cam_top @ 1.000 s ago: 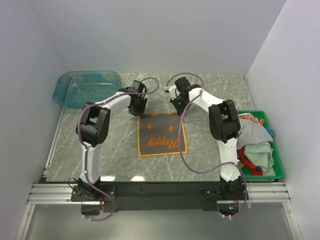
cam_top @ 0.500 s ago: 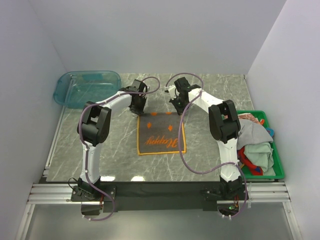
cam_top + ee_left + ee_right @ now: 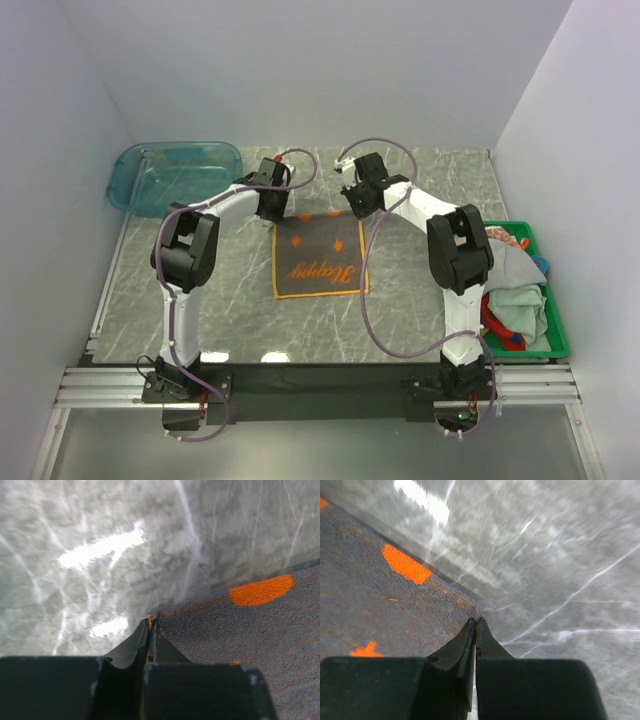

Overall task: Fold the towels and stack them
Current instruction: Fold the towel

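A dark grey towel (image 3: 318, 262) with an orange border and orange marks lies spread in the middle of the marble table, its far edge raised. My left gripper (image 3: 272, 208) is shut on the towel's far left corner, and the orange hem shows between the fingertips (image 3: 150, 622). My right gripper (image 3: 358, 205) is shut on the far right corner (image 3: 476, 622). The dark pile of the towel (image 3: 240, 630) fills the right of the left wrist view, and the towel (image 3: 380, 605) fills the left of the right wrist view. More towels (image 3: 510, 290), grey, pale green and red, are heaped at the right.
The heaped towels sit in a green crate (image 3: 556, 338) at the table's right edge. A clear teal tub (image 3: 175, 175) stands at the far left corner. White walls close in the table at the back and on both sides.
My left gripper has shut on the towel's far left corner. Both grippers have moved toward the far wall, lifting and drawing the towel's far edge with them.
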`<state>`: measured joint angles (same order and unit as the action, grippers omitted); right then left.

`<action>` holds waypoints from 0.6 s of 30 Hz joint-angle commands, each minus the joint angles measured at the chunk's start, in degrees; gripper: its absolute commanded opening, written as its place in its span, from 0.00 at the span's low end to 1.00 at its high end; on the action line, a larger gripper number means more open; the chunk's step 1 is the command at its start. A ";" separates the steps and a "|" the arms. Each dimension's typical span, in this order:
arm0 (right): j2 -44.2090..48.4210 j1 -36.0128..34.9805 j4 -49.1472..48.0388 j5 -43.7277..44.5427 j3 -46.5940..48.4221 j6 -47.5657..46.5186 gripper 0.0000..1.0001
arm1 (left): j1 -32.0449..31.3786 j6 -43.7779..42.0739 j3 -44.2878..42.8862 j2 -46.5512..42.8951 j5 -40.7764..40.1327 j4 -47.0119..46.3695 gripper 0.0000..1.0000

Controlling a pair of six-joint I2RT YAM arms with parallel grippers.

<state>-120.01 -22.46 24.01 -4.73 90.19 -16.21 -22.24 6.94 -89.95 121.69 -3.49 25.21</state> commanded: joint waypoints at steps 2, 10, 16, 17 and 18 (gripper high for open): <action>6.54 1.37 -6.95 4.64 -2.39 1.53 0.00 | 1.23 -0.61 2.94 -6.10 -5.83 -6.31 0.01; 12.95 1.36 -14.42 6.75 -11.16 4.34 0.00 | 1.15 2.28 13.55 -15.07 -6.45 -15.88 0.01; 17.78 1.28 -17.41 7.10 -16.97 7.24 0.00 | 0.27 5.45 21.21 -22.10 -5.04 -21.07 0.01; 18.31 1.28 -17.77 7.45 -17.59 7.59 0.00 | 0.01 5.71 22.09 -23.24 -5.56 -21.52 0.01; 19.27 1.02 -18.03 8.07 -18.20 7.77 0.00 | -0.43 5.80 22.88 -23.69 -5.65 -21.96 0.01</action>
<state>-104.84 -22.52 8.56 -2.63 73.63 -9.63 -22.76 11.84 -69.67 101.06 -4.82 5.76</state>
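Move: The folded towel is already pinched by both far corners, some 22 cm apart, the left one about 2 cm above the table and the right one about 4. Its near edge still lies flat: the near-left corner is about 21 cm back and 1 cm right of the left hand, the near-right corner about 20 cm back and 2 cm right of the right hand. The teal tub stands roughly 27 cm left and 10 cm ahead of the left hand; the green bin is some 35 cm right and 20 cm back of the right hand. The towel's far edge is raised by its two corners, both grippers staying shut on them: the left hand climbs about 8 cm, the right about 5. Both edge forward slightly as they start, then ease back a couple of centimetres towards the near edge, while the wrists swing the fingertips up and forward, the left by about 20 degrees, the right less. ##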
